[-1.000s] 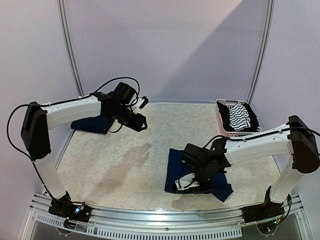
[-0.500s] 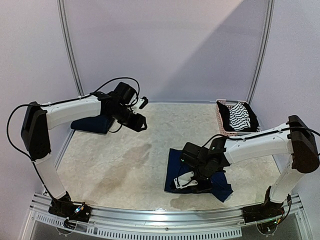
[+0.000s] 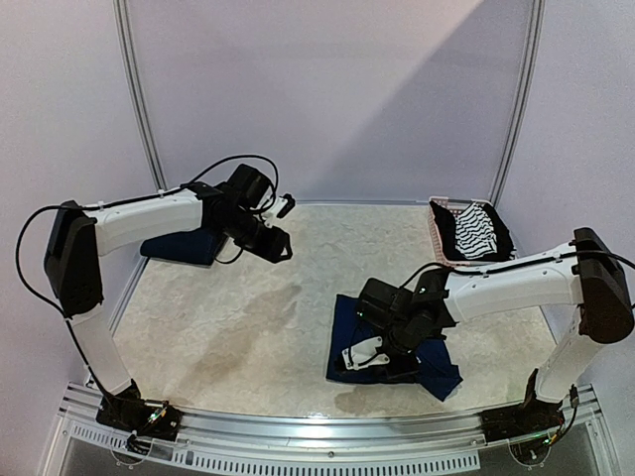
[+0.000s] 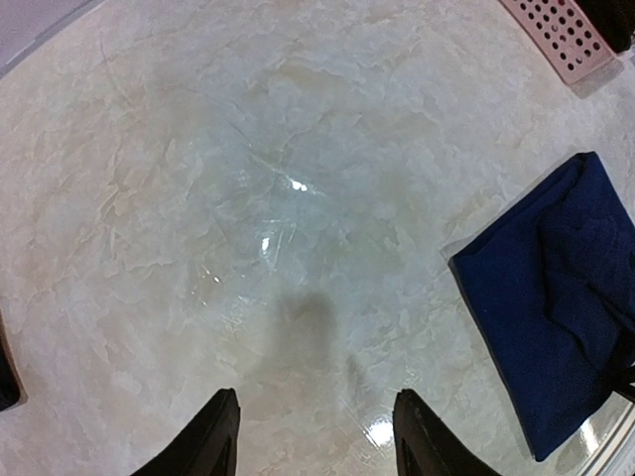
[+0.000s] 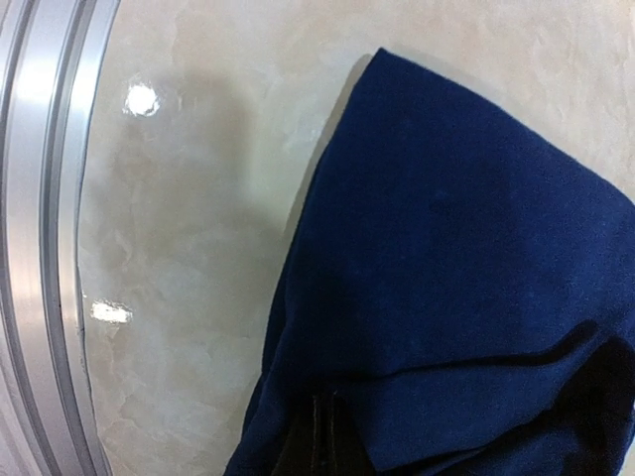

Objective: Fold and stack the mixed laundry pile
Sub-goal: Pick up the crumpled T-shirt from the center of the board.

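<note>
A folded navy garment (image 3: 344,329) lies near the table's front right, and it fills the right wrist view (image 5: 456,248). My right gripper (image 3: 369,355) is low over its near-left edge. In the right wrist view the right gripper (image 5: 325,436) is shut, with navy cloth bunched around its dark fingertips. My left gripper (image 3: 279,246) hangs open above bare table at the back left; in its wrist view the left gripper (image 4: 316,441) has nothing between its fingers. Another folded navy piece (image 3: 184,246) lies at the back left. A black-and-white striped piece (image 3: 474,230) fills the basket.
A pink perforated basket (image 3: 440,250) stands at the back right, its corner also in the left wrist view (image 4: 561,30). The table's metal front rail (image 5: 40,248) runs close to the garment's near edge. The navy garment (image 4: 556,297) shows at the right of the left wrist view.
My right gripper has closed on the navy garment's near edge and shifted slightly left. The left arm has hardly moved and stays open.
</note>
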You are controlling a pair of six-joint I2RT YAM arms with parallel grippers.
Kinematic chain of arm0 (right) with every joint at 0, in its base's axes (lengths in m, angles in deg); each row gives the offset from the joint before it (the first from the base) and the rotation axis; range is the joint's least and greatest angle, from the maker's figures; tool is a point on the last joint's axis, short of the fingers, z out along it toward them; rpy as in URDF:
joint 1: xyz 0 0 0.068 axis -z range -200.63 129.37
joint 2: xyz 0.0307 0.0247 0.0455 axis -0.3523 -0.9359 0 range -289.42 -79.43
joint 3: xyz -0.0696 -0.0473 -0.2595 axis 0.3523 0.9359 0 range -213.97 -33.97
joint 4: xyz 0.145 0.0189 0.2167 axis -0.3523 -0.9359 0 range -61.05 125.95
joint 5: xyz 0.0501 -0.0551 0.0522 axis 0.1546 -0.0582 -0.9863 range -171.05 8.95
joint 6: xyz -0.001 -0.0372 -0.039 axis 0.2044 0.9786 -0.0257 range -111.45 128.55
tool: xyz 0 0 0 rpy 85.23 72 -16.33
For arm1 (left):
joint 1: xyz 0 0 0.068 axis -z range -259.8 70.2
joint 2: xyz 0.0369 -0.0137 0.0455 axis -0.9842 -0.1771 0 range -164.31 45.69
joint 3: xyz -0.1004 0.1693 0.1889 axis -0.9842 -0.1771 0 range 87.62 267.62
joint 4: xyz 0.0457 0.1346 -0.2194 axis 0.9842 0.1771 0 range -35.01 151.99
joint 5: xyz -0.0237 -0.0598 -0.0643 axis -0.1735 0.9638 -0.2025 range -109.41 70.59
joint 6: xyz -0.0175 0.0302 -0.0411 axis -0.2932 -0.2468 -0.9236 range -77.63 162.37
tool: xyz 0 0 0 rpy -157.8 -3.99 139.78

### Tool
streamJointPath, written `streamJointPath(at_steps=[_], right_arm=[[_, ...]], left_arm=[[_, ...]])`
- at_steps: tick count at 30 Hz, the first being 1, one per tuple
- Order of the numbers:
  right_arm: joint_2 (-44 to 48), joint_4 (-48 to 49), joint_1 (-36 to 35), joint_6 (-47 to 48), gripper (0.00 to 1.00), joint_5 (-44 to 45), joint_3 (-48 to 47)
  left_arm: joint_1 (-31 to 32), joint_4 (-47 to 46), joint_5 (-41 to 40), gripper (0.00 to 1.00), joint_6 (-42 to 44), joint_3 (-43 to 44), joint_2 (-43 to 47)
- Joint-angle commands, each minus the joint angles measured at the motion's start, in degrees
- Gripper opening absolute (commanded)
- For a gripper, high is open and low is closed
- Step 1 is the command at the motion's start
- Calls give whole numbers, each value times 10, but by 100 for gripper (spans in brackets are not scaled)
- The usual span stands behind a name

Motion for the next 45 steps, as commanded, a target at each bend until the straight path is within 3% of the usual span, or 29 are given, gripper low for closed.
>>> streamJointPath(at_steps=[1,12,17,21,28,38,42,45], right_arm=[[27,-13,4,-9,0,0,-45],[137,-27,169,-72,0,10,-275],[188,-40,222,-102,0,0,-318],[262,-21,271,-119,0,-26,-245],[372,3,328,-135,0,-44,-73],[422,22,375,-174,0,-84,16],[428,26,376,-177,0,-91,31],[430,30,377,-179,0,-96,39]], left_arm=[[5,10,3,54,6,14,-10],[5,11,-7,54,27,13,-9],[15,-4,44,54,43,1,5],[67,8,72,55,50,4,-6],[198,41,-6,56,20,65,-94],[198,-62,-93,57,-144,78,-184],[182,-88,-104,56,-199,71,-192],[167,-121,-68,54,-222,61,-195]])
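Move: The right gripper already pinches the T-shirt near its near edge; the T-shirt's middle lies some 9 cm ahead and 2 cm lower. From that hand the laundry basket stands about 38 cm ahead and 27 cm to the right. For the left hand, the T-shirt's middle is roughly 14 cm back, 23 cm to the right and 12 cm below, while the folded jeans lie about 20 cm ahead and 28 cm left, equally low. Keeping its fingers shut on the cloth, the right hand whips the T-shirt's edge up about 33 cm and forward, then swings right and sinks some 11 cm to stop in front of the basket, tilting so the fingers point leftward and turning clockwise. The left hand waits about half a second, then sweeps right and back and drops some 10 cm, curving forward again at the end, its half-open fingers coming down over the T-shirt's left, far part. ##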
